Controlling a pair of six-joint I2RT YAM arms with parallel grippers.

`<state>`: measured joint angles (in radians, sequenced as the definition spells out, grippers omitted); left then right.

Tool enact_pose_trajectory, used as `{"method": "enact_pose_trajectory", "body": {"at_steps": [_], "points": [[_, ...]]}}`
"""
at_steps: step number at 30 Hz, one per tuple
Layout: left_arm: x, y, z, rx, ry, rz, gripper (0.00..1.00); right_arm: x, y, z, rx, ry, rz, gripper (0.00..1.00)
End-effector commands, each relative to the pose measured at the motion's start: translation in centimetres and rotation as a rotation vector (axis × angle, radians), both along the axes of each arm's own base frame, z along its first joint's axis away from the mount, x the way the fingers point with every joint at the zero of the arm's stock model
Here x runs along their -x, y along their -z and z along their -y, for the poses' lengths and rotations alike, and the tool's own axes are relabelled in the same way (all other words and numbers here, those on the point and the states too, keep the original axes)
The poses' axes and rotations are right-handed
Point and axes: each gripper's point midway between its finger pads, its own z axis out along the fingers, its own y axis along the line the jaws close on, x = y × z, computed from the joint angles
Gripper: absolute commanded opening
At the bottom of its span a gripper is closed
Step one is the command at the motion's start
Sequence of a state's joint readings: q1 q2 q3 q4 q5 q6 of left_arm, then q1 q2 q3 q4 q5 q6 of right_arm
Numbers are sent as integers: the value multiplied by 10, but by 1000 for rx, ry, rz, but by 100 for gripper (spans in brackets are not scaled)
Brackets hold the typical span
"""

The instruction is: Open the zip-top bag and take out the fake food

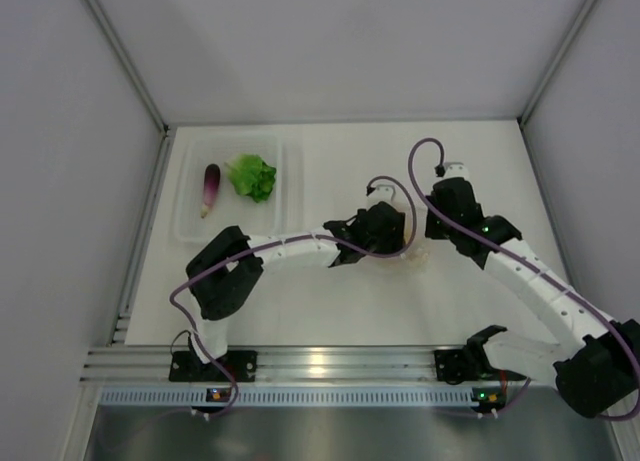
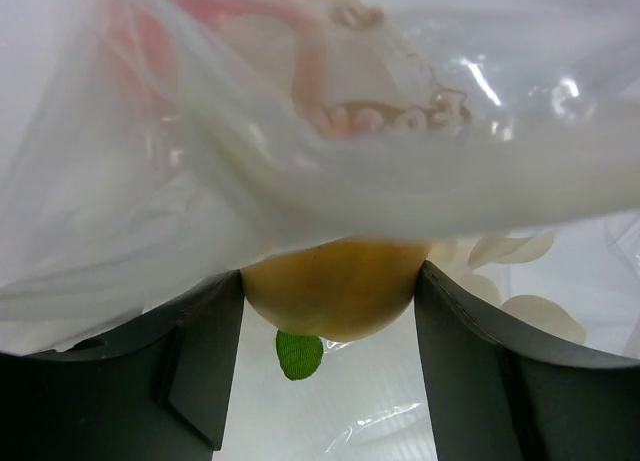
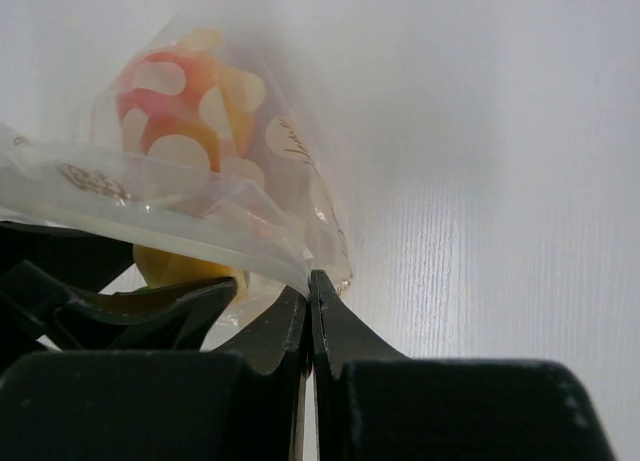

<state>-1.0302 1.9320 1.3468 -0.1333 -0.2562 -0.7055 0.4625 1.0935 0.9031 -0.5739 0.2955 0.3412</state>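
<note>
The zip-top bag point(image 1: 414, 259) lies at mid-table between both grippers, clear with white dots point(image 3: 290, 181). My right gripper point(image 3: 311, 279) is shut on the bag's edge, pinching the film at its tips. My left gripper point(image 2: 328, 281) is closed on a yellow-orange peach at the bag's mouth, holding it between its fingers, under the bag's film point(image 2: 300, 161). A green leaf point(image 2: 299, 354) hangs below that peach. A second, redder peach point(image 3: 175, 101) sits deeper inside the bag. The purple eggplant point(image 1: 211, 186) and green lettuce point(image 1: 252, 177) lie in the tray.
The rigid clear tray point(image 1: 190, 229) stands at the back left of the white table. Grey walls close in the table on three sides, and a metal rail point(image 1: 320, 363) with the arm bases runs along the near edge.
</note>
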Motion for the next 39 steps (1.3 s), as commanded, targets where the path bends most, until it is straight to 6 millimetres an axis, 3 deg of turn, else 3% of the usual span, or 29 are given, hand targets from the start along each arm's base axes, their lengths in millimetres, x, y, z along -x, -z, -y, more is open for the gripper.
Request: {"method": "enact_pose_trajectory", "body": {"at_steps": [1,8,13,18,20,21,25,27,31,37,39], "points": [[-3,-34,-14,40,-44,65,0,-9,-27,16,40,69,102,0],[-5,-34,-40,3,-106,100,0,-6,-32,21,56,91,117,0],[-7,-9,-58,-38,-141,61,0,-3,-48,23,36,96,155,0],[-4,7,-62,-52,-138,23,0,0,-50,23,28,95,162,0],[-2,7,-56,-38,-121,9,0,1,-46,12,-13,49,152,0],[-2,11,-52,-39,-106,-3,0,0,-49,-9,-93,-38,162,0],[4,23,-28,-29,-12,-56,0,9,-39,-57,-234,-194,129,0],[5,29,-24,-36,-2,-69,4,14,-31,-72,-229,-232,112,0],[6,38,-22,-45,6,-86,17,20,-20,-78,-175,-237,96,0],[2,30,-18,-34,7,-67,52,23,-20,-78,-172,-241,101,0],[-3,25,-16,-37,12,-44,56,24,-22,-77,-169,-242,106,0]]}}
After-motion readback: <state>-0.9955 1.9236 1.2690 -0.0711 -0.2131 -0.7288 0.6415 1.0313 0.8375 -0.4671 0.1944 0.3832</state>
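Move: The left hand already holds the yellow food at the bag's mouth. The tray waits about 44 cm to its left and 16 cm farther out, some 8 cm lower. The red food still in the bag lies roughly 8 cm straight ahead of this hand and 6 cm below. From the right hand, which pinches the bag's rim, the yellow food is about 7 cm left, level fore and aft, and 8 cm below; the red food is 8 cm ahead, 7 cm left, 14 cm down. Still pinching the rim, the right hand first rises about 2 cm, then sweeps it some 7 cm left and 3 cm back towards the left hand, sinking again and turning about 15 degrees counter-clockwise. The left hand keeps its grip on the yellow food, goes about 3 cm left and 2 cm up, then sinks 4 cm and eases back right. ##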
